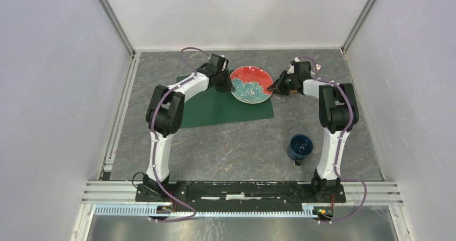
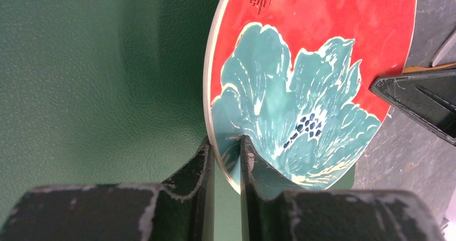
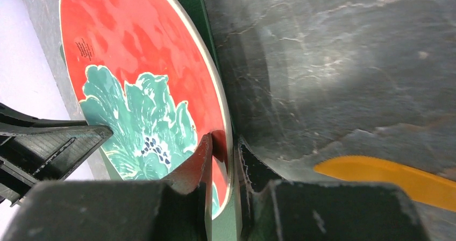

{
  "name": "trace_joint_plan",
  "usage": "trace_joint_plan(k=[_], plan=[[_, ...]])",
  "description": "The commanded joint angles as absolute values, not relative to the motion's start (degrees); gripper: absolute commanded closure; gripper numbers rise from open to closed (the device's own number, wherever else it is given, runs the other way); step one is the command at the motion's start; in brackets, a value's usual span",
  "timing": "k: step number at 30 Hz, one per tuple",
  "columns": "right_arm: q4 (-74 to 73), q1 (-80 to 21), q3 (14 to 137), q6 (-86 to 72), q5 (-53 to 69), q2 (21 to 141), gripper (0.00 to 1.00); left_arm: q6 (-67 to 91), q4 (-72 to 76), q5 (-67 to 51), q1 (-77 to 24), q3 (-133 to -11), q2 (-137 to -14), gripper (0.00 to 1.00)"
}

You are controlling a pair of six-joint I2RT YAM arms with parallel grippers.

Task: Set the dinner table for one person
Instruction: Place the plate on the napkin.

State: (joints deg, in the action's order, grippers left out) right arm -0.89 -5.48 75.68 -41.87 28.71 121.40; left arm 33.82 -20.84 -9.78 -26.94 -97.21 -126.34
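Note:
A red plate (image 1: 251,84) with a teal flower is held between both arms, over the far right corner of the dark green placemat (image 1: 215,109) on the dinner table (image 1: 231,144). My left gripper (image 1: 225,82) is shut on the plate's left rim (image 2: 215,106), one finger above and one below, seen close at the left gripper (image 2: 226,144). My right gripper (image 1: 278,86) is shut on the opposite rim, seen close at the right gripper (image 3: 223,139) with the plate (image 3: 134,63) beside it. Shadows beneath the plate suggest it hangs slightly above the surface.
A dark blue mug (image 1: 299,147) stands on the table near the right arm's base. A yellow serrated knife (image 3: 387,179) lies on the stone just right of my right gripper. Some cutlery (image 1: 317,67) lies at the far right. White walls enclose three sides.

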Motion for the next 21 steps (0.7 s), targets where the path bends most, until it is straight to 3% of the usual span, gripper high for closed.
trace_joint_plan(k=[1, 21], plan=[[4.8, -15.7, 80.5, -43.4, 42.6, 121.4, 1.0, 34.3, -5.4, -24.9, -31.2, -93.7, -120.0, 0.98], [6.5, -20.8, 83.8, -45.7, 41.2, 122.7, 1.0, 32.9, -3.6, -23.8, -23.1, -82.5, -110.8, 0.98]])
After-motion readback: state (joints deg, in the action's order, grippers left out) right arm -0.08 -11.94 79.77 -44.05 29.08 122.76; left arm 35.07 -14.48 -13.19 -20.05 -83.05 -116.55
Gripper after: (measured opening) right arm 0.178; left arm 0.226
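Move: I have the plate pinched by its rim between both hands, low over the napkin's far right part. The middle of the napkin lies about 3 cm left of my left hand, 4 cm back and 4 cm below. From my right hand it is some 19 cm left and 4 cm back. Also from my right hand, the knife is about 12 cm right and 2 cm back, the fork 15 cm right and 4 cm ahead, and the mug 12 cm right and 24 cm back, all lower. I carry the plate left with both hands in step, about 6 cm, farther over the napkin towards its middle. The first 4 cm run nearly level; then I keep going left while both hands rise 1 to 1.5 cm. My hands swing about 5 degrees counter-clockwise, and both grips keep their pinch on the rim. ##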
